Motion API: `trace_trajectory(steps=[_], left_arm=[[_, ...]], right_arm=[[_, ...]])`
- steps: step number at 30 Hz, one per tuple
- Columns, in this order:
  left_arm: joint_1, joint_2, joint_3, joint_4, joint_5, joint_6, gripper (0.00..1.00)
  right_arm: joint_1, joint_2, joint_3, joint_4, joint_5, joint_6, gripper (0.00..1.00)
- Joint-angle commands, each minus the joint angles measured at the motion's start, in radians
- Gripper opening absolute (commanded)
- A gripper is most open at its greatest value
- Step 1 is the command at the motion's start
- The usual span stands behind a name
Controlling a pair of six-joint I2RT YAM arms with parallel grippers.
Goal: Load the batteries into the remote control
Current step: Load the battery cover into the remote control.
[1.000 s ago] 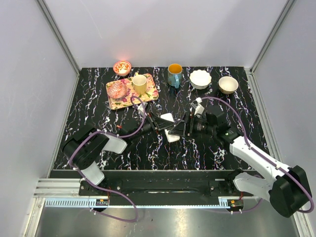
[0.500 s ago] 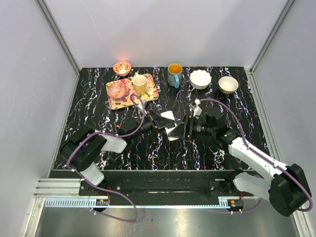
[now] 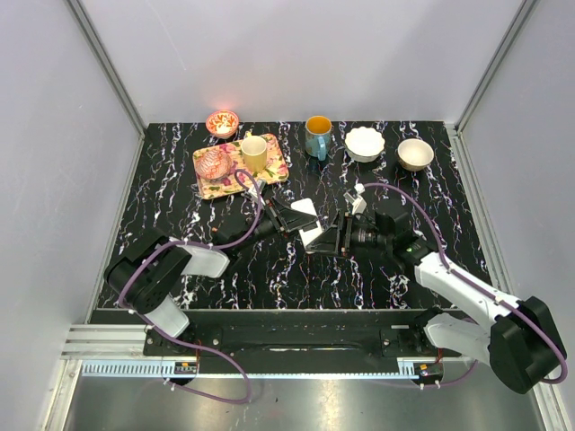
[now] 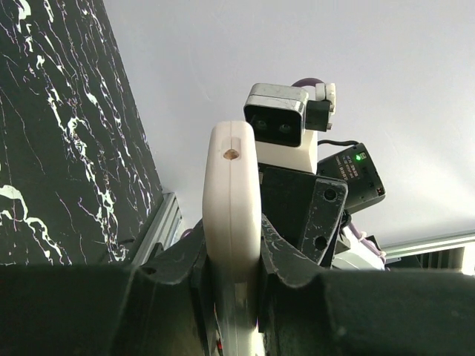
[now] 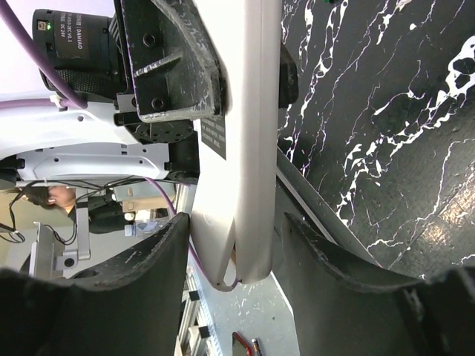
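The white remote control (image 3: 306,211) hangs above the middle of the table, with my left gripper (image 3: 289,220) shut on it. In the left wrist view the remote control (image 4: 231,185) stands edge-on, pinched between both jaws of my left gripper (image 4: 234,248). My right gripper (image 3: 325,238) faces it from the right. In the right wrist view the remote control (image 5: 252,148) reaches down between the open jaws of my right gripper (image 5: 236,222). A thin white flap (image 5: 211,245) splays off the remote's end towards one finger. A gap shows at the other finger. I cannot make out the batteries.
A floral tray (image 3: 269,171) at the back left carries a yellow cup (image 3: 254,153) and a pink glass dish (image 3: 213,163). Behind it is a small red bowl (image 3: 222,122). A blue mug (image 3: 317,136), a white bowl (image 3: 365,143) and a beige bowl (image 3: 415,153) line the back edge.
My right gripper has moved left onto the remote's end and its jaws have narrowed around it. The left gripper has kept its hold, shifting slightly away from me.
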Motion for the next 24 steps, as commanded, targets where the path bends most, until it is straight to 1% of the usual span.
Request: trace_trajectory(steps=[1, 6, 13, 17, 18, 19, 21, 24], left_arm=[[0.005, -0.04, 0.02, 0.397, -0.001, -0.002, 0.0], [0.005, -0.046, 0.015, 0.397, -0.003, -0.002, 0.0], [0.005, -0.054, 0.007, 0.397, -0.004, -0.002, 0.0], [0.005, -0.054, 0.006, 0.397, -0.006, 0.0, 0.0], [0.004, -0.055, 0.004, 0.398, -0.006, -0.003, 0.0], [0.005, -0.055, 0.006, 0.398, -0.004, -0.003, 0.0], [0.005, -0.054, 0.007, 0.397, -0.003, -0.008, 0.0], [0.001, -0.049, 0.006, 0.395, 0.009, -0.019, 0.0]], right_arm=[[-0.011, 0.001, -0.012, 0.085, -0.029, 0.034, 0.56], [-0.016, 0.001, -0.025, 0.103, -0.033, 0.046, 0.46], [-0.017, 0.008, -0.029, 0.114, -0.041, 0.057, 0.38], [-0.016, 0.014, -0.029, 0.116, -0.044, 0.055, 0.3], [-0.017, 0.016, -0.031, 0.116, -0.045, 0.051, 0.27], [-0.017, 0.014, -0.031, 0.116, -0.045, 0.051, 0.16], [-0.019, 0.024, -0.029, 0.116, -0.05, 0.051, 0.0], [-0.017, 0.045, -0.026, 0.117, -0.05, 0.058, 0.0]])
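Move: The battery cover, set loosely on the remote control's near end, is already between the right hand's open fingers, about 1 cm ahead and 1 cm to its left, level with it. The remote control's middle lies some 4 cm ahead of the right hand and 3 cm left. From the left hand, which still grips the remote control, the cover is roughly 5 cm back and 4 cm right, at the same height. The right hand stays put, turning about 5 degrees, and closes its fingers, pinching cover and remote control together. ##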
